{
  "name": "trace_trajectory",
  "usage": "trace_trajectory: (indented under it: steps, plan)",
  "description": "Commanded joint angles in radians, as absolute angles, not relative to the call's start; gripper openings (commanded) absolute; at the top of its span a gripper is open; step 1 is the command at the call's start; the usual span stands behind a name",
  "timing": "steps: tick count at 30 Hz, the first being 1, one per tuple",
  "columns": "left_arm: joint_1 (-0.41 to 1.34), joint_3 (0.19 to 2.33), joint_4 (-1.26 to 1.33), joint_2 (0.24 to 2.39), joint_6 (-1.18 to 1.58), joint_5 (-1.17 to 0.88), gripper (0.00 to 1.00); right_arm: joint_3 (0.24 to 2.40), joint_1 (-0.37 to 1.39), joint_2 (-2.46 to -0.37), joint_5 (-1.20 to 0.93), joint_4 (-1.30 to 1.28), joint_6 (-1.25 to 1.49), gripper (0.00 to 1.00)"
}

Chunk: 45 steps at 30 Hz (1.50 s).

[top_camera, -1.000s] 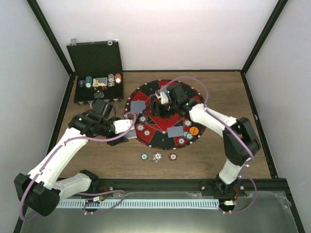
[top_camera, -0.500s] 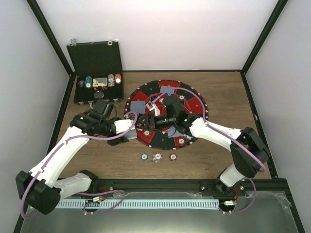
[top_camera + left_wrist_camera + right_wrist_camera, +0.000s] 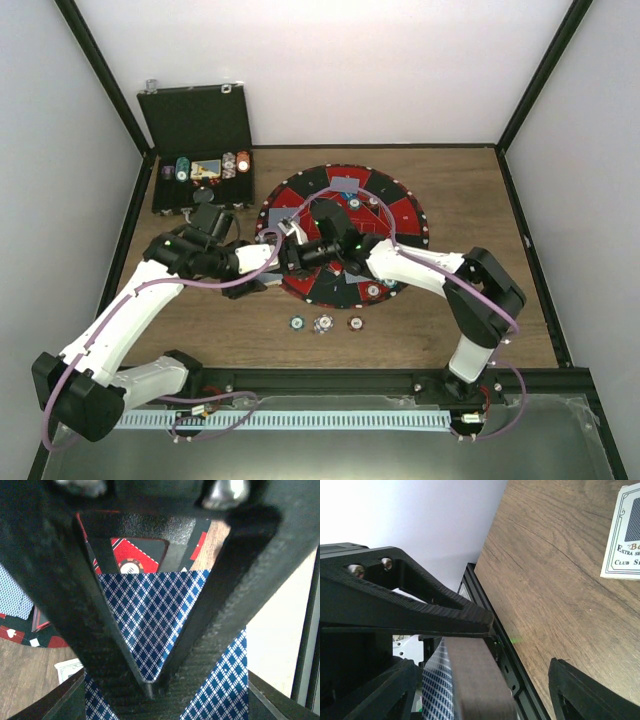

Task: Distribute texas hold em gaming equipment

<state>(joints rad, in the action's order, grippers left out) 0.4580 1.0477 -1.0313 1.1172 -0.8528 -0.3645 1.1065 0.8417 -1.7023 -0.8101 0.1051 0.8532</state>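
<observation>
My left gripper (image 3: 268, 258) hovers at the left rim of the round mat (image 3: 405, 215), shut on a deck of blue-backed playing cards (image 3: 150, 615). The fingertips of that left gripper (image 3: 150, 685) stand apart at the two sides of the deck. My right gripper (image 3: 292, 250) has reached across the mat to the deck. In the right wrist view the deck's edge (image 3: 465, 680) sits between widely parted jaws of the right gripper (image 3: 522, 645). One card (image 3: 346, 184) lies on the mat's far sector. A striped chip (image 3: 373, 291) sits on its near rim. Three more chips (image 3: 323, 323) line up on the table.
The open black case (image 3: 198, 150) with chip stacks stands at the back left. A white printed card or box (image 3: 625, 535) lies on the wood near the right gripper. Black frame posts line both sides of the table.
The right gripper left a card on the mat's far sector and swung left across the mat to the deck in the left gripper. The left arm stayed put.
</observation>
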Motion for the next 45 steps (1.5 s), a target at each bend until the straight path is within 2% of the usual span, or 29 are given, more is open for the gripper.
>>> trace_trajectory:
  steps: [1,21,33,45]
  plan:
    - [0.456,1.082,-1.008,1.119,-0.855,-0.388,0.10,1.157,0.851,-1.729,-0.848,0.110,0.852,0.74]
    - [0.455,1.083,-1.019,1.098,-0.842,-0.406,0.10,1.097,0.738,-1.649,-0.792,-0.032,0.788,0.57]
    - [0.455,1.074,-1.019,1.104,-0.845,-0.399,0.10,1.151,0.730,-1.601,-0.752,-0.118,0.752,0.16]
    - [0.456,1.058,-1.022,1.107,-0.854,-0.385,0.10,1.162,0.658,-1.560,-0.751,-0.195,0.702,0.01]
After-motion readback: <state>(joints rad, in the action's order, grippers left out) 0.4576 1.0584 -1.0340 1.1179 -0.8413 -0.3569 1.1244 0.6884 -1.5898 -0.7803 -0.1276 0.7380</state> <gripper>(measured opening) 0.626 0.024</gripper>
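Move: The deck clamped in the left hand sits right at the right hand's fingertips, its middle about 1 cm back and 1 cm left at the same height, and from the left hand about 2 cm to the right. Some 20 cm below the right hand, one dealt card lies about 10 cm ahead and another some 19 cm right and 3 cm back. The nearest chip stack stands about 16 cm back and 3 cm right, as low. The right hand's open fingers, already straddling the deck, close on the top card and draw it off to the right while the left hand keeps the deck clamped and all but still. The right hand first dips about 1 cm, then slides right and slightly forward as the fingers shut fully, rises nearly 3 cm, and speeds off right and forward over the mat, ending some 6 cm right and 4 cm forward of its start. ##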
